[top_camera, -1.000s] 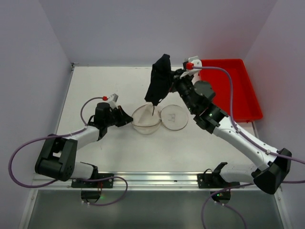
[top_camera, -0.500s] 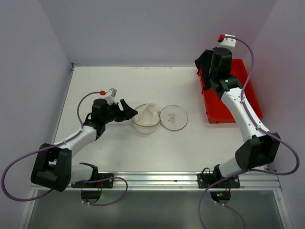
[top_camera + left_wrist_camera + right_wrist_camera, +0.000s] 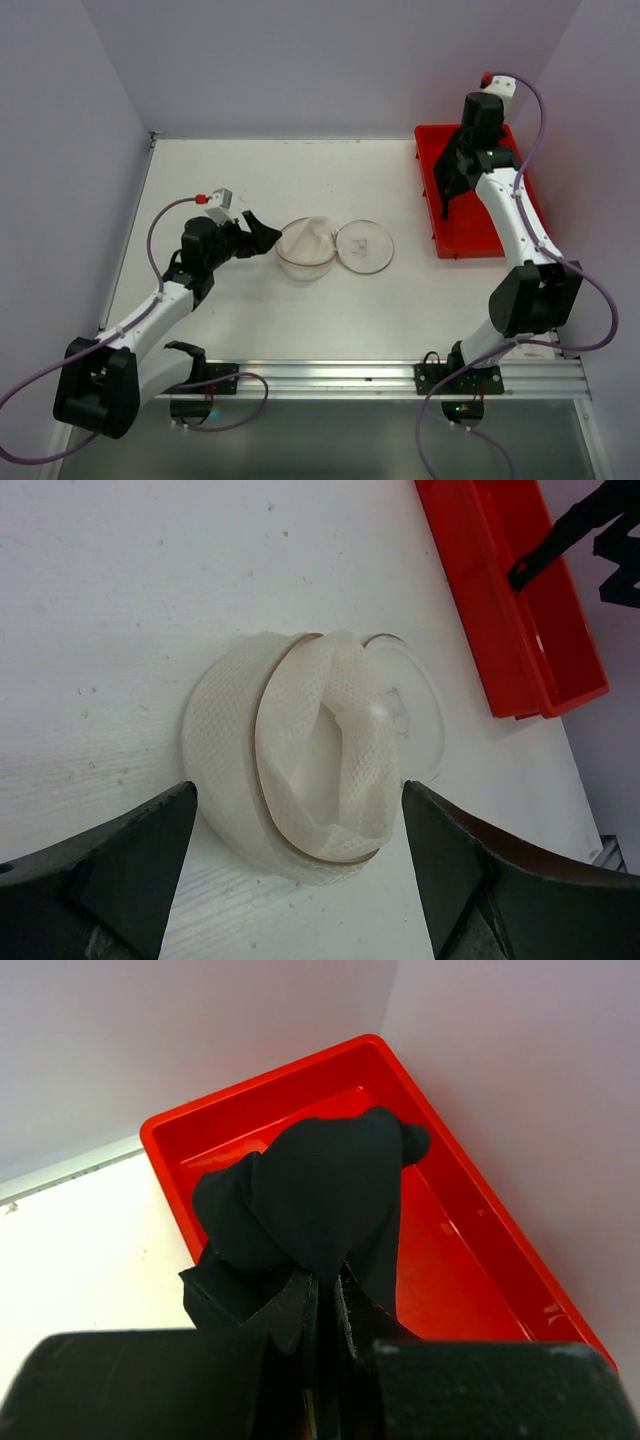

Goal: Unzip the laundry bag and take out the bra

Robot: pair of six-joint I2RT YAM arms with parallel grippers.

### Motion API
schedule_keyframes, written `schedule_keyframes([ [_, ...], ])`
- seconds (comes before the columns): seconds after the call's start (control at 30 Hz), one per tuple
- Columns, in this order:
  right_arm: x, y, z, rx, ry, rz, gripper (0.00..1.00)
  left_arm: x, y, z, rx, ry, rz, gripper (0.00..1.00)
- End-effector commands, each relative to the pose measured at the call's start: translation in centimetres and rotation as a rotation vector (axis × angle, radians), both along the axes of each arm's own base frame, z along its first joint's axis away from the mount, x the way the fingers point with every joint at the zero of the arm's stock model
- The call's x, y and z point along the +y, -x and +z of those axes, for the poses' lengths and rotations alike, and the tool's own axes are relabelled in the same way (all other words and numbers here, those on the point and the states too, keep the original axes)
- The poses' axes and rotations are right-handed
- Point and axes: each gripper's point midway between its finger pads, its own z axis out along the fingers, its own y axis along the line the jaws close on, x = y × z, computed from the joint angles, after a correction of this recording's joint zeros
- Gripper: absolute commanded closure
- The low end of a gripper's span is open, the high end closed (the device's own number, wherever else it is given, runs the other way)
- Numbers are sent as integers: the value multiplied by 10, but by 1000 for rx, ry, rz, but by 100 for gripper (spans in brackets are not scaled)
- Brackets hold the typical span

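Note:
The cream-white mesh laundry bag [image 3: 306, 248] sits open in the middle of the table, its round wire-rimmed lid [image 3: 365, 246] flipped flat to its right; in the left wrist view the bag [image 3: 300, 765] gapes open with folded mesh inside. My left gripper [image 3: 257, 235] is open just left of the bag, its jaws wide on either side of it [image 3: 300, 850], not touching. My right gripper [image 3: 452, 180] is shut on the black bra [image 3: 320, 1200] and holds it hanging over the red tray [image 3: 440, 1250]. The bra [image 3: 448, 185] also shows as a dark strip in the top view.
The red plastic tray [image 3: 500, 215] stands at the table's back right against the wall. White walls close in the left, back and right sides. A metal rail [image 3: 330, 378] runs along the near edge by the arm bases.
My right arm has swung the bra from above the bag to the far right, over the red tray. My left gripper has drawn back slightly left of the bag.

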Motion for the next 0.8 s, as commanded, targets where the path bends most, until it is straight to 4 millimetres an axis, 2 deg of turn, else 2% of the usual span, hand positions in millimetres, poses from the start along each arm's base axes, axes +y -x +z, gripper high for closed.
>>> schedule_keyframes([
  [0.0,-10,8,34,-50,41,-32,100,4,-2,9,-50,-28,14,13],
  [0.07,-13,10,33,-46,47,-37,100,2,-2,9,-50,-24,7,13],
  [0.17,-11,2,20,-39,44,-10,100,2,-1,9,-49,-22,2,12],
  [0.2,-9,1,5,-17,47,8,100,2,-1,9,-49,-22,2,12],
  [0.27,-8,-7,-6,-31,51,21,100,2,-1,9,-51,-22,4,12],
  [0.4,-22,-9,-54,67,115,-40,100,-1,2,6,-42,-7,-11,12],
  [0.57,-39,-9,-95,146,141,-127,99,-4,2,6,-41,4,-28,12],
  [0.6,-42,-10,-111,182,151,-144,99,-4,2,6,-39,4,-28,12],
  [0.7,-50,-9,-138,241,171,-186,99,-3,3,7,-46,2,-23,12],
  [0.77,-55,-6,-147,255,168,-211,96,-2,3,7,-48,-2,-18,12],
])
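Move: The red bin's middle, where the held bra is being taken, lies roughly 28 cm below the right hand, about 3 cm ahead and 6 cm to its right. The open laundry bag is some 40 cm left and 13 cm back; its round flap about 25 cm left and 13 cm back, both nearly 30 cm lower. For the left hand, the bin is about 54 cm right, 20 cm ahead and 11 cm below. Still pinching the bra, the right hand sinks about 15 cm into the red bin, fingers tipping further down. ##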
